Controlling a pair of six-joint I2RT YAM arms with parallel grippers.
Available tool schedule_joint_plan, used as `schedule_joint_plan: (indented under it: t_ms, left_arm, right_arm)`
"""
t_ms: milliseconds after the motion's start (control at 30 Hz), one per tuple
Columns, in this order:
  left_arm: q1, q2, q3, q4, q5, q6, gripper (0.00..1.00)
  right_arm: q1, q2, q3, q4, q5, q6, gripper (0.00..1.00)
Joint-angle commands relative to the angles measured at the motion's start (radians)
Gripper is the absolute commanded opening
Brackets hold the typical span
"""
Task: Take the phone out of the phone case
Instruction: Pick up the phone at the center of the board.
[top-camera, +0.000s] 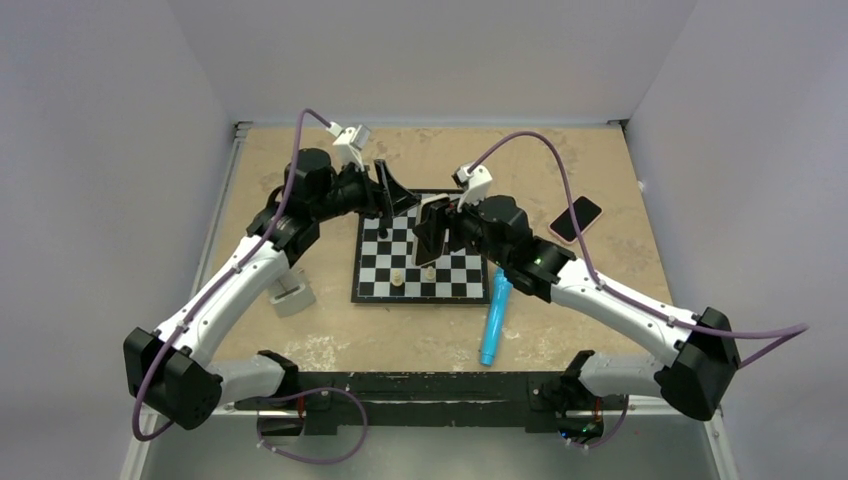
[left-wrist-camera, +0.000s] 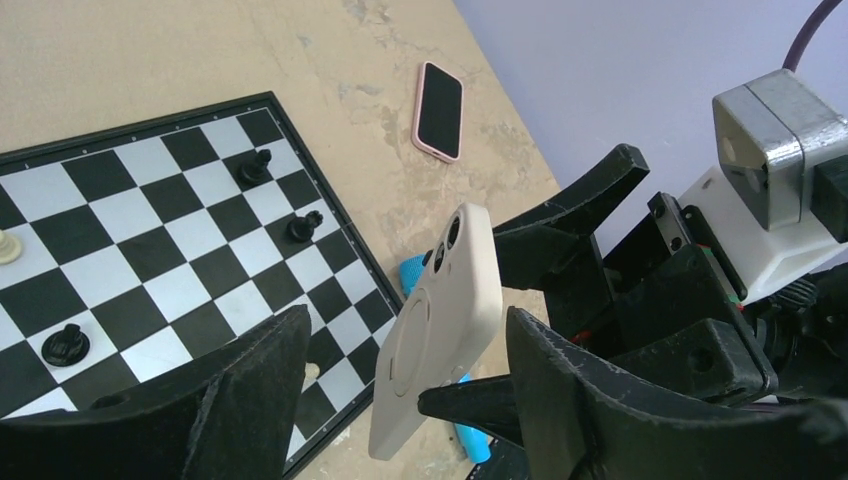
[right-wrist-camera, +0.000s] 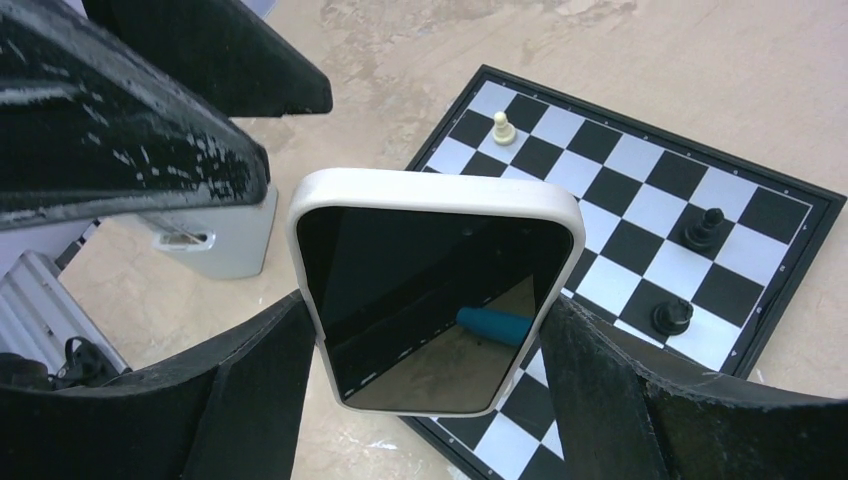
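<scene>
The phone (right-wrist-camera: 430, 290), dark screen towards the right wrist camera, sits in a cream phone case (right-wrist-camera: 440, 183). It is held upright above the chessboard (top-camera: 460, 275). My right gripper (right-wrist-camera: 430, 345) is shut on the cased phone, one finger on each long edge. In the left wrist view the case's back (left-wrist-camera: 435, 325) shows, with its round ring and camera cutout. My left gripper (left-wrist-camera: 405, 320) is open and is still just short of the case. Its right finger is close to the case's edge and a gap remains at its left finger. From above, both grippers meet at the phone (top-camera: 430, 228).
A second phone in a pink case (top-camera: 576, 218) lies flat on the table at the right. Several chess pieces stand on the board. A blue marker (top-camera: 495, 320) lies by the board's near right corner, and a grey block (top-camera: 290, 293) sits to its left.
</scene>
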Motion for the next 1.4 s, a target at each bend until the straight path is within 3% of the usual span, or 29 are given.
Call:
schedule_joint_plan:
  t_ms: [0,167,533,633,733,767,833,900,1000,1367]
  left_arm:
    - [-0.017,0.005,0.047,0.006,0.002,0.008,0.76]
    - [-0.040,0.028,0.050,0.002,0.007,0.012,0.72]
    - [-0.101,0.069,0.067,-0.028,-0.003,0.043,0.45]
    - [-0.105,0.072,0.074,-0.030,0.015,0.052,0.27]
    - [-0.105,0.063,0.085,-0.039,0.031,0.071,0.00]
    - [-0.104,0.052,0.077,-0.033,0.029,0.073,0.00]
    - [-0.105,0.022,0.055,-0.010,0.018,0.077,0.00]
    - [-0.103,-0.001,0.048,0.002,0.020,0.087,0.00]
    - [-0.102,-0.018,0.057,-0.016,0.014,0.116,0.00]
    - [-0.094,-0.077,0.050,-0.055,-0.116,0.189,0.00]
  right_arm:
    - [0.015,0.001,0.083,0.110,0.049,-0.023,0.00]
    - [0.033,0.006,0.095,0.129,0.045,-0.033,0.00]
    - [0.080,0.033,0.136,0.132,0.103,-0.073,0.00]
    - [0.090,0.039,0.137,0.133,0.115,-0.079,0.00]
    - [0.094,0.036,0.128,0.116,0.112,-0.080,0.00]
    - [0.093,0.028,0.117,0.111,0.109,-0.079,0.05]
    - [0.094,0.011,0.089,0.085,0.101,-0.074,0.27]
    - [0.092,-0.005,0.072,0.032,0.087,-0.068,0.36]
    - [0.094,-0.040,0.033,-0.048,0.027,-0.045,0.39]
    - [0.093,-0.183,-0.086,-0.154,0.031,0.087,0.41]
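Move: The phone in its white case, still held by the right gripper, has its middle about 6 cm right, 4 cm back and 4 cm below the open left hand. From the right hand it is level, about 2 cm left. The chessboard's middle lies some 10 cm back, 3 cm right and 22 cm below the left hand; a black pawn on the board is about 5 cm back and 8 cm left of that hand, some 21 cm down. Left hand moves about 3 cm right, pinches the phone front-to-back, then both hands draw back some 3 cm. ##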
